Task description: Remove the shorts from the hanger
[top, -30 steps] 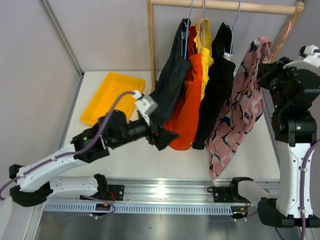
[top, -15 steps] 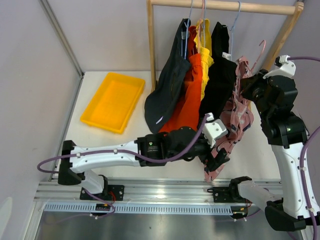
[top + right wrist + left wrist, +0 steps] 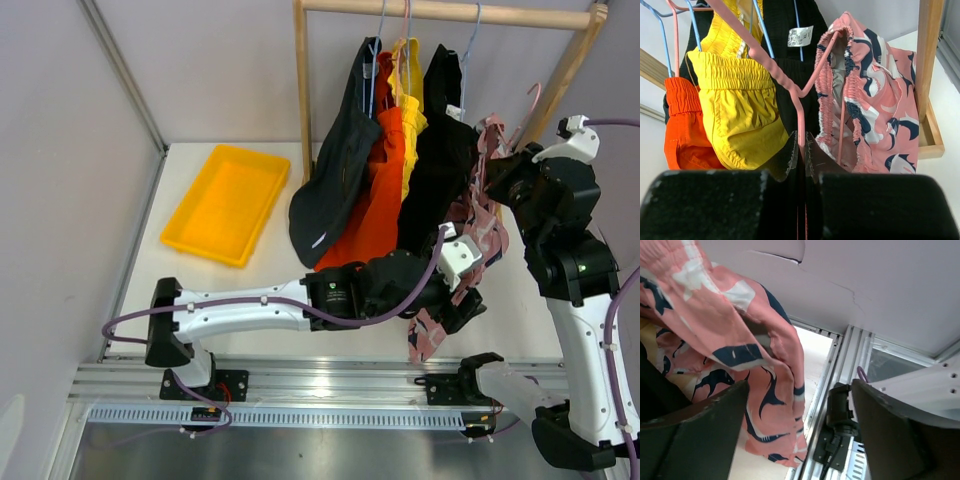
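Note:
The pink printed shorts (image 3: 490, 235) hang on a pink hanger (image 3: 530, 105) that is off the rail. My right gripper (image 3: 507, 170) is shut on the hanger's wire (image 3: 801, 125); the shorts' waistband (image 3: 880, 100) is still looped over it. My left gripper (image 3: 455, 298) is open at the lower part of the pink shorts; in its wrist view the cloth (image 3: 740, 340) hangs above and between the spread fingers (image 3: 690, 435). The dark grey (image 3: 335, 180), orange-red (image 3: 375, 215), yellow (image 3: 408, 100) and black (image 3: 435, 170) shorts hang on the rail.
A wooden rack with a top rail (image 3: 450, 12) and a left post (image 3: 303, 100) stands at the back; its right post (image 3: 930, 60) is close to my right gripper. A yellow tray (image 3: 225, 200) lies at the left. A metal rail (image 3: 330, 385) runs along the near edge.
My left arm swung from the dark grey shorts across to the pink shorts' lower part. My right gripper brought the pink hanger and shorts down and left, off the rail.

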`<state>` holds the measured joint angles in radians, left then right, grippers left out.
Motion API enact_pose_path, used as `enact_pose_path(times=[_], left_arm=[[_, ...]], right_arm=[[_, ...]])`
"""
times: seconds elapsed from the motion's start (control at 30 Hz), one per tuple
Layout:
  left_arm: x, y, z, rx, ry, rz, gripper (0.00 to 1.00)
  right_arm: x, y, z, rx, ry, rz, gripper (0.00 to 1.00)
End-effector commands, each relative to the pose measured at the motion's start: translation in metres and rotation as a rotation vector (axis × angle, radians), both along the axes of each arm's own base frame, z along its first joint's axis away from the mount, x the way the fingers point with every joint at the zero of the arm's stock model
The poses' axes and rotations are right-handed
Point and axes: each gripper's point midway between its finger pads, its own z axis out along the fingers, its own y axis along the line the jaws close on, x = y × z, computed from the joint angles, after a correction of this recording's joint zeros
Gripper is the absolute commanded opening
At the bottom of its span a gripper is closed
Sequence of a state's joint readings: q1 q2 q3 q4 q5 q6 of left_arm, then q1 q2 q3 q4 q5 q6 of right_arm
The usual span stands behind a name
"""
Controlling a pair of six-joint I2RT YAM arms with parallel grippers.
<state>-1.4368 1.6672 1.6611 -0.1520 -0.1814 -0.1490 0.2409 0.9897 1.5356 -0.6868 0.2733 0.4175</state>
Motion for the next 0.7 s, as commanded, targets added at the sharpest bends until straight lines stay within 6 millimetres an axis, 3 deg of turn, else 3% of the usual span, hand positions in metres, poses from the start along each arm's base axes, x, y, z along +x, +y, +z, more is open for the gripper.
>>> enact_pose_path(times=[0.0,0.03,0.13,0.17,0.27,0.4,0.43,0.47,0.5,0.57,0.6,0.67], left_arm=[[0.005,-0.012,0.019,-0.058,-0.037,0.014,0.77],[0.007,-0.015,0.016,-0.054,-0.037,0.023,0.72],[0.012,-0.018,0.011,-0.048,-0.039,0.047,0.45],[0.013,-0.018,0.01,-0.047,-0.039,0.057,0.27],[0.019,-0.012,0.011,-0.051,-0.034,0.098,0.0],[0.013,0.003,0.013,-0.058,-0.024,0.101,0.0],[0.009,0.008,0.006,-0.045,-0.023,0.104,0.0],[-0.001,0.018,0.009,-0.05,-0.027,0.103,0.0],[-0.008,0.024,-0.006,-0.025,-0.026,0.097,0.0],[-0.03,0.037,0.006,-0.071,-0.013,0.081,0.0],[-0.039,0.041,-0.018,-0.032,-0.007,0.071,0.0],[-0.065,0.047,-0.023,-0.04,0.023,0.046,0.0]], right_arm=[[-0.012,-0.002,0.029,0.036,-0.081,-0.003,0.0],[-0.013,-0.001,0.031,0.039,-0.087,0.003,0.0],[-0.017,-0.001,0.035,0.046,-0.093,0.009,0.0],[-0.019,-0.001,0.038,0.049,-0.1,0.01,0.0],[-0.021,-0.001,0.039,0.051,-0.1,0.01,0.0],[-0.019,-0.006,0.038,0.037,-0.096,-0.013,0.0],[-0.018,-0.007,0.038,0.032,-0.096,-0.019,0.0],[-0.016,-0.008,0.038,0.027,-0.096,-0.026,0.0],[-0.014,-0.01,0.038,0.015,-0.094,-0.037,0.0],[-0.011,-0.013,0.038,0.005,-0.094,-0.05,0.0],[-0.009,-0.015,0.04,-0.002,-0.096,-0.057,0.0],[-0.006,-0.021,0.043,-0.01,-0.102,-0.077,0.0]])
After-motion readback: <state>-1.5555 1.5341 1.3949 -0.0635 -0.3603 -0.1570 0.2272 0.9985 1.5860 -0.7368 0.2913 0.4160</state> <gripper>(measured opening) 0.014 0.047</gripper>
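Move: The pink shorts hang on the hanger in the right hand. Their middle is roughly 6 cm ahead of the left hand, 5 cm to its right and a little above, with a near fold between its open fingers. The black shorts hang some 15 cm ahead and 5 cm left of the left hand, the orange ones about 13 cm ahead and 15 cm left. From the right hand, the pink shorts' middle is around 15 cm below, 3 cm ahead and 4 cm right. The left fingers, pointing to the robot's right, shut on a hanging fold of the pink shorts as the hand eases some 3 cm down and slightly right. Keeping that pinch, the left hand then pulls the cloth left and back, roughly 5 cm each way, and a little farther down. The right hand keeps its grip on the pink hanger and stays nearly in place against the pull. ##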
